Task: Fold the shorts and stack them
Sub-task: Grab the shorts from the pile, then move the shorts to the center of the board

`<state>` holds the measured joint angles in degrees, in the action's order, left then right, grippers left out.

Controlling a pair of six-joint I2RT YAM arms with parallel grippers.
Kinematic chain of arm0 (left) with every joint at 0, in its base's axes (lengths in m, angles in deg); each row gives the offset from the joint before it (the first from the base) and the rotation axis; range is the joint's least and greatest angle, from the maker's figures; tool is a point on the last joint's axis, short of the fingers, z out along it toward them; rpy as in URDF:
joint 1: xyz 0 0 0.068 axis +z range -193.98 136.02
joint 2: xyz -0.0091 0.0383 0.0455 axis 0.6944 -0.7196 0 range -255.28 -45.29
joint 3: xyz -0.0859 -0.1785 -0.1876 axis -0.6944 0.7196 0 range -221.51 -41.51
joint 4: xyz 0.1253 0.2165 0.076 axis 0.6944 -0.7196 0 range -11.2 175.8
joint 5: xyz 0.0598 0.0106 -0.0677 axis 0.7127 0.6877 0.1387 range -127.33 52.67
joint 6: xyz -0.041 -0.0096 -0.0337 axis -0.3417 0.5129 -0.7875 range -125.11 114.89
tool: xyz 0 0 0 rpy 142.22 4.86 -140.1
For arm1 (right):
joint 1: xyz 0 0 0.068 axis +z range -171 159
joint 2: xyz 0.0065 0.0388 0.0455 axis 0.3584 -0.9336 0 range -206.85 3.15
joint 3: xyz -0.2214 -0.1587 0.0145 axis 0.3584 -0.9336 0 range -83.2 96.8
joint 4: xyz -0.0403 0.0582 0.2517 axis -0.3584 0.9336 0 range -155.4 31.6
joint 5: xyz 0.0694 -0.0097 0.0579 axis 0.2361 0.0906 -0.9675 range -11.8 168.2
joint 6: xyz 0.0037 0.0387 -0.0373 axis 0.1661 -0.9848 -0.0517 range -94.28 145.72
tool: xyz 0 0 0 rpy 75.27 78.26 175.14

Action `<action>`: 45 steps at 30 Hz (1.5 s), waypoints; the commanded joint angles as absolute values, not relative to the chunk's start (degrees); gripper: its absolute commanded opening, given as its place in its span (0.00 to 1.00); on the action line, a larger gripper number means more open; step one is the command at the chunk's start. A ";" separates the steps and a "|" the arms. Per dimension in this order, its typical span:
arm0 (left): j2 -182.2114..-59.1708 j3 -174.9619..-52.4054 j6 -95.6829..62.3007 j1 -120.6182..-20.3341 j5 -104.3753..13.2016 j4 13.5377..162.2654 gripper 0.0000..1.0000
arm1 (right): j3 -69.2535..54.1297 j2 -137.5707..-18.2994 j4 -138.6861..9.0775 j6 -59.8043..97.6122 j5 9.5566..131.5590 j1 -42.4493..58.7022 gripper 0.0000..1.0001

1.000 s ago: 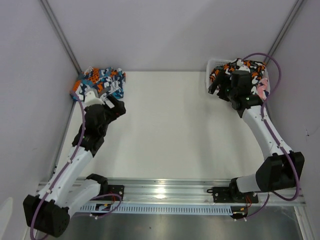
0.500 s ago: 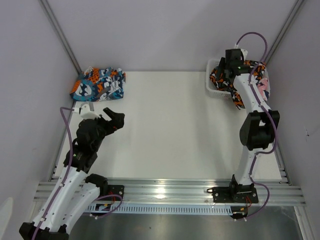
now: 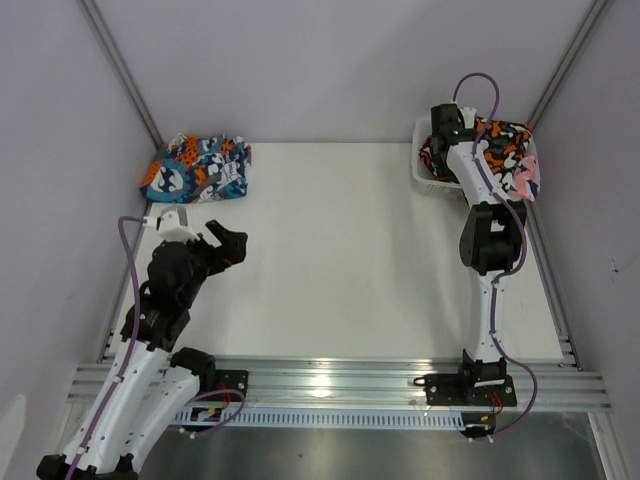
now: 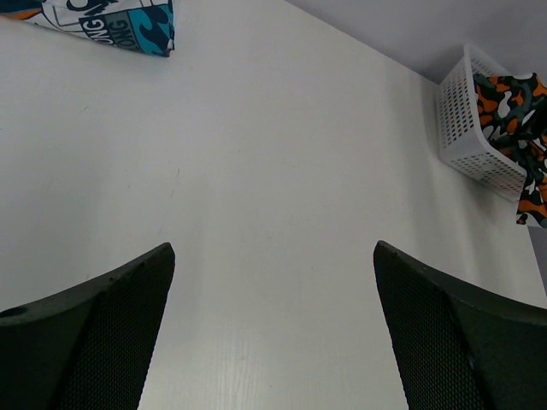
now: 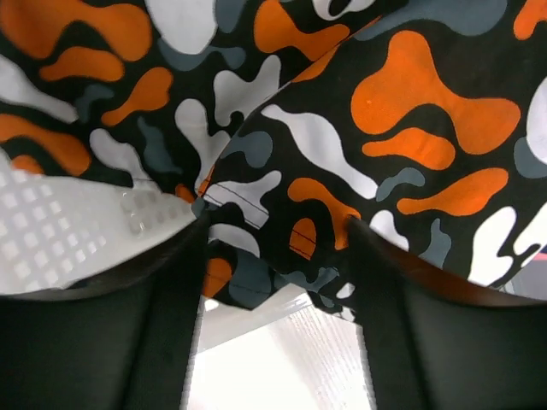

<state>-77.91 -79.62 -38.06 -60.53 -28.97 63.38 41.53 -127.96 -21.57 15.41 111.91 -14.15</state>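
The blue-teal-orange shorts (image 3: 197, 168) lie folded at the table's far left corner; their edge shows in the left wrist view (image 4: 111, 21). The orange-black-white camouflage shorts (image 3: 495, 150) are heaped in the white mesh basket (image 3: 432, 180), with pink-patched shorts (image 3: 524, 178) beside them. My right gripper (image 3: 445, 125) reaches down into the basket. Its jaws (image 5: 275, 222) stand apart around a hanging hem of the camouflage shorts (image 5: 342, 128). My left gripper (image 3: 225, 245) hovers open over bare table (image 4: 273, 256), well short of the folded shorts.
The basket sits at the far right corner against the wall (image 4: 470, 128), with camouflage fabric spilling over its rim (image 4: 513, 111). Its mesh wall (image 5: 60, 231) lies close to my right gripper's left finger. Slanted frame bars rise at both back corners.
My right arm has straightened and reached over the basket's left side, its jaws narrowing around the camouflage fabric. My left arm has pulled back from the folded shorts toward the near edge.
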 commanded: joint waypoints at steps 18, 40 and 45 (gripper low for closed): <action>-77.54 -80.10 -36.31 -60.85 -28.98 63.30 0.99 | 55.23 -116.84 -24.00 19.83 109.77 -13.27 0.00; -73.41 -84.40 -34.73 -60.85 -26.43 60.58 0.99 | 54.35 -86.07 -28.58 17.02 89.11 19.24 0.00; -70.43 -85.11 -34.64 -60.85 -25.46 59.69 0.99 | 55.50 -84.57 -28.31 14.30 86.91 27.41 0.00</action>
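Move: The black-and-orange shorts lie right at the right hand's half-open fingers, a fold already between the pads; the middle of the heap is about 5 cm to the right, level fore and aft, and some 3 cm lower. The white basket under the heap is centred about 4 cm right, level fore and aft, and some 7 cm down. The pink shorts lie roughly 16 cm right and 5 cm back. From the left hand, the black-and-orange shorts are about 30 cm ahead and 60 cm right, some 12 cm lower. The right hand sinks a last centimetre while its fingers shut on the fold of the black-and-orange shorts, then pulls the cloth up out of the basket, climbing about 45 cm in all, steeply at first and then also sweeping nearly 30 cm left and as far back, out over the open table. On the way the wrist lifts the fingers from their downward slant and swings them counter-clockwise by roughly 55 degrees, keeping the pinch, while the empty, open left hand only rises some 4 cm near the end. ##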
